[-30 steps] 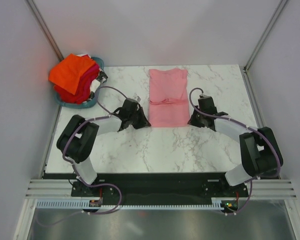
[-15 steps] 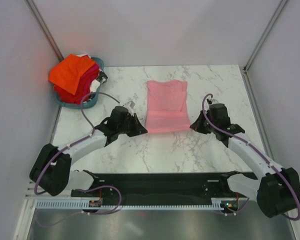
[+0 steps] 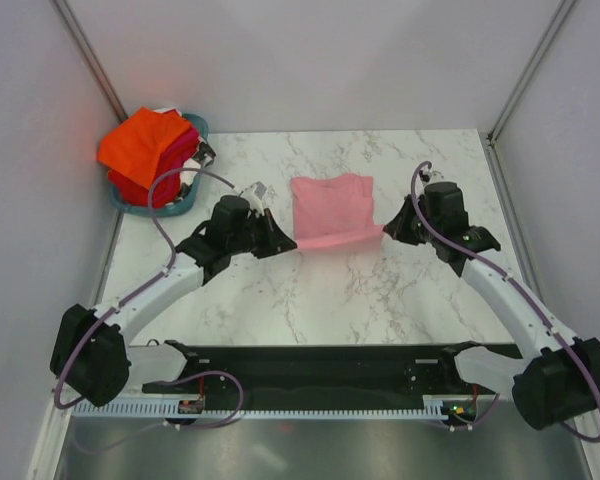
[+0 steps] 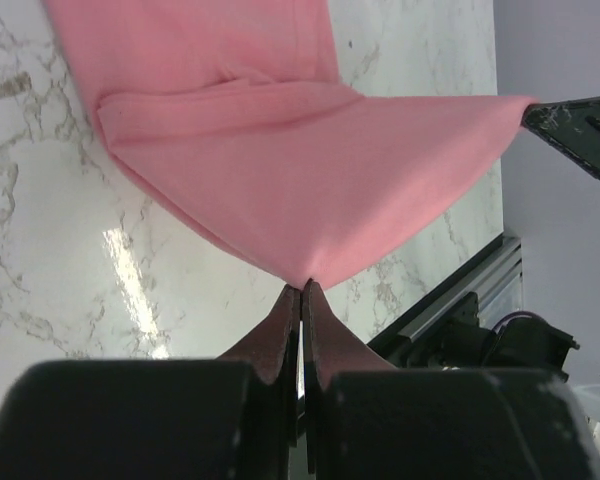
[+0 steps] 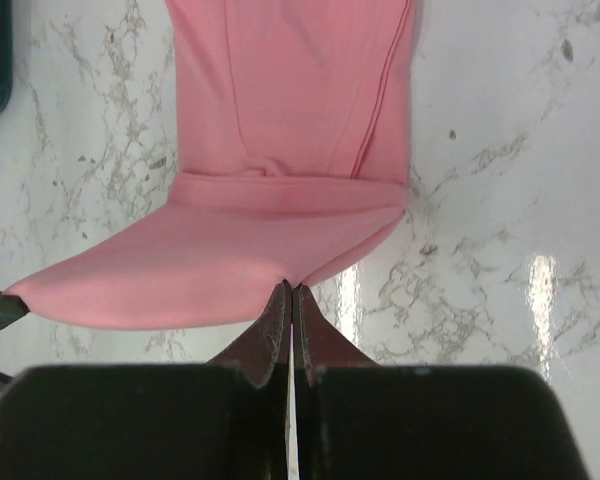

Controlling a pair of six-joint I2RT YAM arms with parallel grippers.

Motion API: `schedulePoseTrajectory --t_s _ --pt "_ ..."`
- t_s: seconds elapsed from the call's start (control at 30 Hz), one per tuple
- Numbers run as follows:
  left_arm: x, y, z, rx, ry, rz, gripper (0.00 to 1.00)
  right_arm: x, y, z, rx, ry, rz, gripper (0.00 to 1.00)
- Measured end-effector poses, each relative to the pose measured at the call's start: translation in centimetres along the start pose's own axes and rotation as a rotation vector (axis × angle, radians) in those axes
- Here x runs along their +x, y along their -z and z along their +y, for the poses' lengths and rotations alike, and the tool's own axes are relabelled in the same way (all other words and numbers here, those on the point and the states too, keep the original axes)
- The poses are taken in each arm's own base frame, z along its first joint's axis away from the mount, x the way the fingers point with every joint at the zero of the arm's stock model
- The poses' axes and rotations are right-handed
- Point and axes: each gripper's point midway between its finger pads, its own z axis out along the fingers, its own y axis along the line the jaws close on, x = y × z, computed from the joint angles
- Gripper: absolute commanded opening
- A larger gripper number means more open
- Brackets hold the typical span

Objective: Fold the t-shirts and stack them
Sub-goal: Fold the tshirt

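A light pink t-shirt (image 3: 330, 208) lies on the marble table, its near part lifted off the surface. My left gripper (image 3: 290, 243) is shut on the near left corner (image 4: 302, 278). My right gripper (image 3: 386, 231) is shut on the near right corner (image 5: 291, 283). The raised cloth hangs stretched between both grippers, above the flat far part (image 5: 290, 80). More t-shirts, bright orange (image 3: 140, 143) on top with red (image 3: 165, 170) below, are piled in the basket at far left.
A teal basket (image 3: 170, 208) holds the pile at the table's far left corner. Grey walls and metal posts close in the table on three sides. A black rail (image 3: 310, 360) runs along the near edge between the arm bases.
Both grippers have carried the pink shirt's near edge up and away from the bases, toward the far end. The shirt looks shorter from above, and both arms have stretched out.
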Motion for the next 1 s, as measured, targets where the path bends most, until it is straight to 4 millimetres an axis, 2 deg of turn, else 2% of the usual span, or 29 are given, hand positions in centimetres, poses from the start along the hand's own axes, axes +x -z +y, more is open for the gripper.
schedulePoseTrajectory --t_s 0.1,0.4,0.7,0.8,1.0 --pt "-1.9 -0.5 -0.6 -0.006 0.005 -0.021 0.02 -1.7 -1.6 0.1 0.035 0.014 -0.002 0.00" --pt "-7.2 -3.0 0.1 -0.073 0.027 -0.065 0.02 -4.8 -6.5 -0.5 0.122 0.027 0.024 0.00" --pt "-10.5 -6.4 3.5 -0.154 0.068 -0.064 0.02 -8.4 -10.1 -0.3 0.140 0.015 0.008 0.00" --pt "-11.6 -7.5 4.6 -0.169 0.086 -0.062 0.02 -8.9 -11.5 -0.5 0.143 0.010 0.019 0.00" --pt "-13.9 -9.0 5.5 -0.170 0.103 -0.067 0.02 -9.6 -14.1 -1.4 0.158 -0.006 0.038 0.00"
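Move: The pink shirt's hem hangs already pinched at its two corners, some 14 cm above the table. The collar edge it is being taken to lies on the table about 29 cm ahead of the left hand and 10 cm to its right; from the right hand, 27 cm ahead and 13 cm left. The middle of the lying part is some 10 cm short of that edge from both hands. The blue basket stands about 40 cm left and 28 cm ahead of the left hand. The held hem is carried forward over the lying part of the shirt, towards the collar edge, both hands travelling roughly 17 cm side by side with fingers still shut on its corners. The left hand rises about 2 cm, then sinks 3 cm, turning some 10 degrees counter-clockwise; the right sinks slowly by about 3 cm. ##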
